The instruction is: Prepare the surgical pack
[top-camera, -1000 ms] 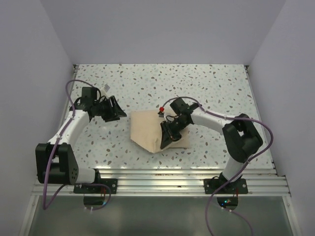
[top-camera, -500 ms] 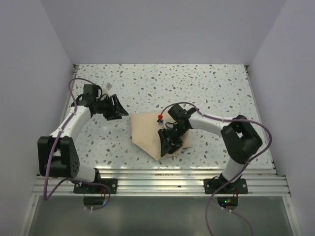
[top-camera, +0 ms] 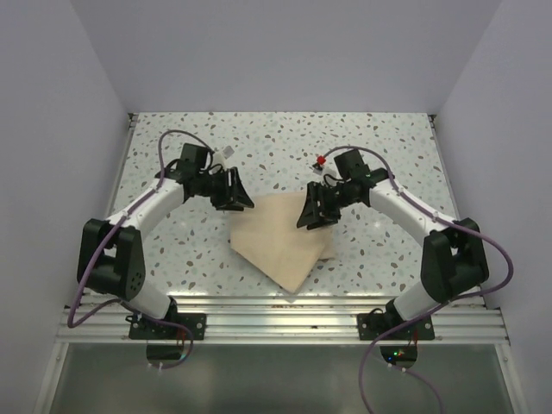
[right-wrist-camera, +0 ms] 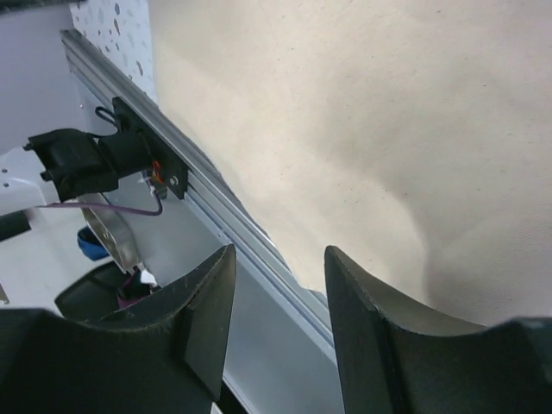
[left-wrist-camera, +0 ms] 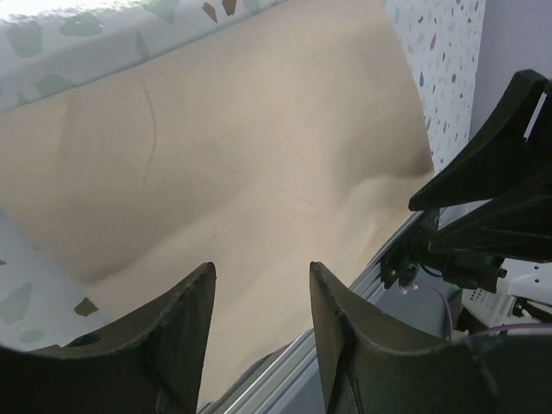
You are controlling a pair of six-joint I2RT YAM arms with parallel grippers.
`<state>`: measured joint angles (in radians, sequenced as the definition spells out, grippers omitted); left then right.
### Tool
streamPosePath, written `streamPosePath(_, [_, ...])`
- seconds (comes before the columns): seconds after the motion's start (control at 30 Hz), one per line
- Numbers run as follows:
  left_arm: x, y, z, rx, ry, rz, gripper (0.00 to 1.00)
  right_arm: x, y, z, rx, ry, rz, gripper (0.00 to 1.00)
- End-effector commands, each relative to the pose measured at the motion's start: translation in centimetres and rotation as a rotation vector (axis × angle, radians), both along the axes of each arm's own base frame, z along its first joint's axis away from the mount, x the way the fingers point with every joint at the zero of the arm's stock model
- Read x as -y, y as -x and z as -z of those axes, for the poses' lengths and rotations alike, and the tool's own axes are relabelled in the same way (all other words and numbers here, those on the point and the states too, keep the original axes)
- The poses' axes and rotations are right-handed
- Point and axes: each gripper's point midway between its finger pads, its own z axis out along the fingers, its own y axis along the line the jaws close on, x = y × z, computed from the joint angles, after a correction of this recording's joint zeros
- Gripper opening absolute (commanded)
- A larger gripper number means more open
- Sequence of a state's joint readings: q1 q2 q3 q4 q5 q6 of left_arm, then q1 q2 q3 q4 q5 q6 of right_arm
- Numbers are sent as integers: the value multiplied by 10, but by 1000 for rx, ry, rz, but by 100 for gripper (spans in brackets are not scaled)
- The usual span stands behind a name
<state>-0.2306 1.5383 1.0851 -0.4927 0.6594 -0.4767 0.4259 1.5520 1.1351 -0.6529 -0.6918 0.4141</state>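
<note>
The surgical pack [top-camera: 280, 239] is a tan fabric sheet folded into a bundle on the speckled table, one corner pointing at the near rail. It fills most of the left wrist view [left-wrist-camera: 259, 172] and the right wrist view [right-wrist-camera: 371, 129]. My left gripper [top-camera: 239, 195] hangs open over the pack's upper left corner, its jaws apart with nothing between them [left-wrist-camera: 261, 274]. My right gripper [top-camera: 312, 213] stands open over the pack's upper right edge, holding nothing [right-wrist-camera: 279, 257].
The aluminium rail [top-camera: 285, 309] runs along the near edge just below the pack's corner. White walls close in the table on the left, right and back. A small red part [top-camera: 320, 160] sits on the right wrist.
My right gripper opened, let go of the pack's folded flap and pulled back toward the far right. The flap now lies flat with a corner toward the rail. My left gripper moved right to the pack.
</note>
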Motion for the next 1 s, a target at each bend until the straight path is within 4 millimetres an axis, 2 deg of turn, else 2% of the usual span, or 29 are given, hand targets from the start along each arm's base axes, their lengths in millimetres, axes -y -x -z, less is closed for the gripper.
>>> streamPosePath(0.0, [27,-3,-11,26,67,69,51,7,-17,1,7,4,72,49])
streamPosePath(0.1, [35,4,1,-5,66,96,50,20,-10,16,-48,-2,92,40])
streamPosePath(0.13, [34,9,9,-30,61,95,50,25,1,27,-84,3,88,35])
streamPosePath(0.2, [33,12,18,-51,57,90,49,34,10,34,-97,8,103,30])
streamPosePath(0.23, [32,17,25,-69,52,90,49,41,23,47,-132,22,110,27])
streamPosePath(0.3, [28,20,35,-88,28,78,48,48,28,54,-129,14,130,26])
streamPosePath(0.33, [26,24,42,-100,18,81,47,52,40,67,-169,24,137,26])
streamPosePath(0.4, [21,26,51,-107,-13,68,47,57,47,83,-203,39,149,25])
streamPosePath(0.5, [16,29,56,-113,-43,68,46,57,51,82,-223,22,144,22])
streamPosePath(0.57, [16,24,45,-74,-51,73,46,57,47,71,-187,23,139,22])
streamPosePath(0.6, [13,25,42,-74,-69,69,46,62,52,68,-188,56,130,22])
streamPosePath(0.63, [13,18,32,-39,-76,71,46,63,47,55,-145,57,126,22])
streamPosePath(0.7, [9,18,21,-17,-108,68,47,69,52,49,-149,93,124,22])
streamPosePath(0.73, [8,12,7,24,-111,66,47,72,55,47,-146,104,126,22])
streamPosePath(0.8, [5,9,-4,57,-136,56,48,74,62,48,-181,119,140,22])
streamPosePath(0.83, [4,5,-17,103,-137,47,49,76,65,50,-198,130,155,22])
streamPosePath(0.97, [2,-7,-35,218,-218,13,50,75,71,55,-288,125,252,22])
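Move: The wrapped tray's near-right cloth corner lies about 7 cm back and 8 cm to the right of the right hand, some 11 cm below. The tray's middle is about 6 cm to that hand's left and 2 cm ahead; the tip of the folded flap is some 16 cm back and 3 cm left. From the left hand, the tray's middle is about 10 cm right, 5 cm back and 8 cm below, the flap tip some 22 cm back and 14 cm right. Already clear of the flap, the right hand sweeps down about 9 cm, right and back over the bundle's right side to its near-right corner, fingers narrowing from half open, then lifts about 4 cm. The left hand dips some 5 cm towards the cloth, drawing a little back and right, and rises again to about its starting place. Contact can't be made out. ##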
